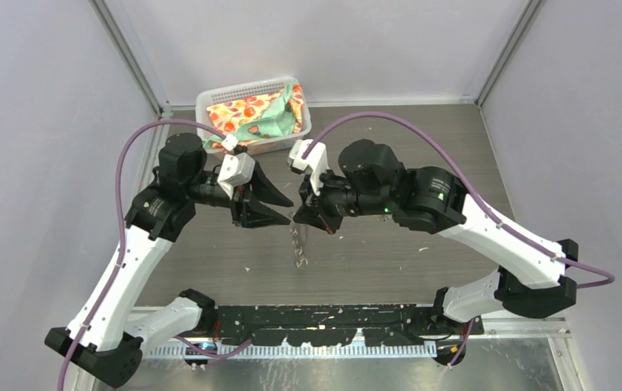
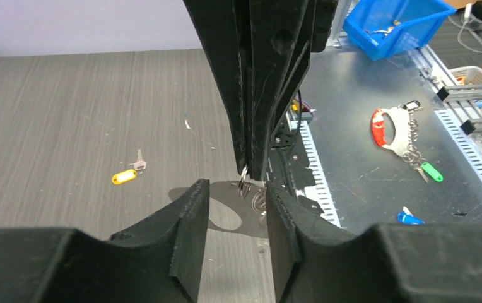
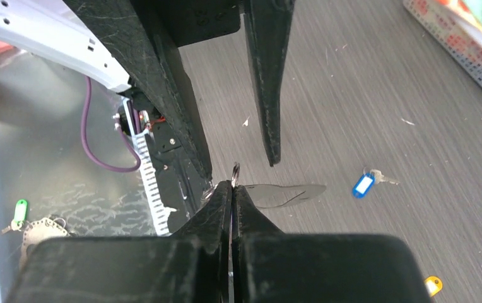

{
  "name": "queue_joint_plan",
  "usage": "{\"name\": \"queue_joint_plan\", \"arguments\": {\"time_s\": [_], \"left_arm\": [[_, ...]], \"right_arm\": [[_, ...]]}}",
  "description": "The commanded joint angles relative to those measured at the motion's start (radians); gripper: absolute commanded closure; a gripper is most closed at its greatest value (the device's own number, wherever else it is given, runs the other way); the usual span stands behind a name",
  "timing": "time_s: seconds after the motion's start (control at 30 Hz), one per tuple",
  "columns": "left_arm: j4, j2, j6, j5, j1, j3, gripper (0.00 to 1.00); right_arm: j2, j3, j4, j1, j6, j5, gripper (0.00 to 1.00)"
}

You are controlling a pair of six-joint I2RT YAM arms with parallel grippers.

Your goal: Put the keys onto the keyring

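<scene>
My right gripper [image 3: 232, 184] is shut on the keyring [image 3: 235, 171], a small silvery ring that pokes out above its tips, held over the table. In the top view the two grippers meet at mid-table. From the right gripper [image 1: 295, 218] a silvery piece of the keyring [image 1: 297, 246] hangs down. My left gripper [image 2: 237, 187] is open, its fingers [image 3: 267, 95] on either side of the ring without touching it. Two keys lie on the table: one with a blue head [image 3: 364, 184] and one with a yellow head [image 2: 124, 177], also seen as the yellow key [image 3: 433, 285] near the right wrist view's corner.
A white basket [image 1: 210, 99] with patterned cloth stands at the table's back. Beyond the near edge, on the metal bench, lie a red carabiner with tagged keys [image 2: 385, 126] and a blue bin [image 2: 393, 25]. Both arm bases sit at the near edge.
</scene>
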Motion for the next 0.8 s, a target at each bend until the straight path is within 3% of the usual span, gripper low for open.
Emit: {"name": "queue_joint_plan", "arguments": {"time_s": [0.0, 0.17, 0.37, 0.77], "left_arm": [[-0.08, 0.014, 0.077, 0.086, -0.001, 0.044, 0.62], [-0.183, 0.012, 0.169, 0.132, -0.001, 0.049, 0.77], [-0.341, 0.021, 0.354, 0.073, -0.008, 0.075, 0.99], [-0.445, 0.086, 0.403, 0.036, -0.038, 0.106, 1.0]], "right_arm": [[0.038, 0.113, -0.073, -0.004, -0.038, -0.051, 0.99], [0.066, 0.14, -0.085, -0.004, -0.045, -0.06, 0.99], [0.112, 0.201, -0.131, -0.004, -0.045, -0.077, 0.99], [0.243, 0.34, -0.238, -0.004, -0.044, -0.118, 0.99]]}}
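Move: A small ring of the keyring pokes out of my shut right fingertips, about 1 cm to their left. It also sits level with my open left fingers, roughly 1 cm to the right of my left fingertips. The keyring plate hangs right below, its middle some 7 cm under my left hand and 1 cm ahead. Far beneath on the table, the blue-tagged key lies about 23 cm ahead and 3 cm right of my left hand, around 37 cm down. I shut my left fingers from nearly half open and pinch the small ring right at my right fingertips, easing the hand back a little, then go on sinking, about 3.5 cm down in all. My right hand keeps its grip, comes down some 2.5 cm with a slight shift left, and dips its fingertips roughly 10 degrees. ##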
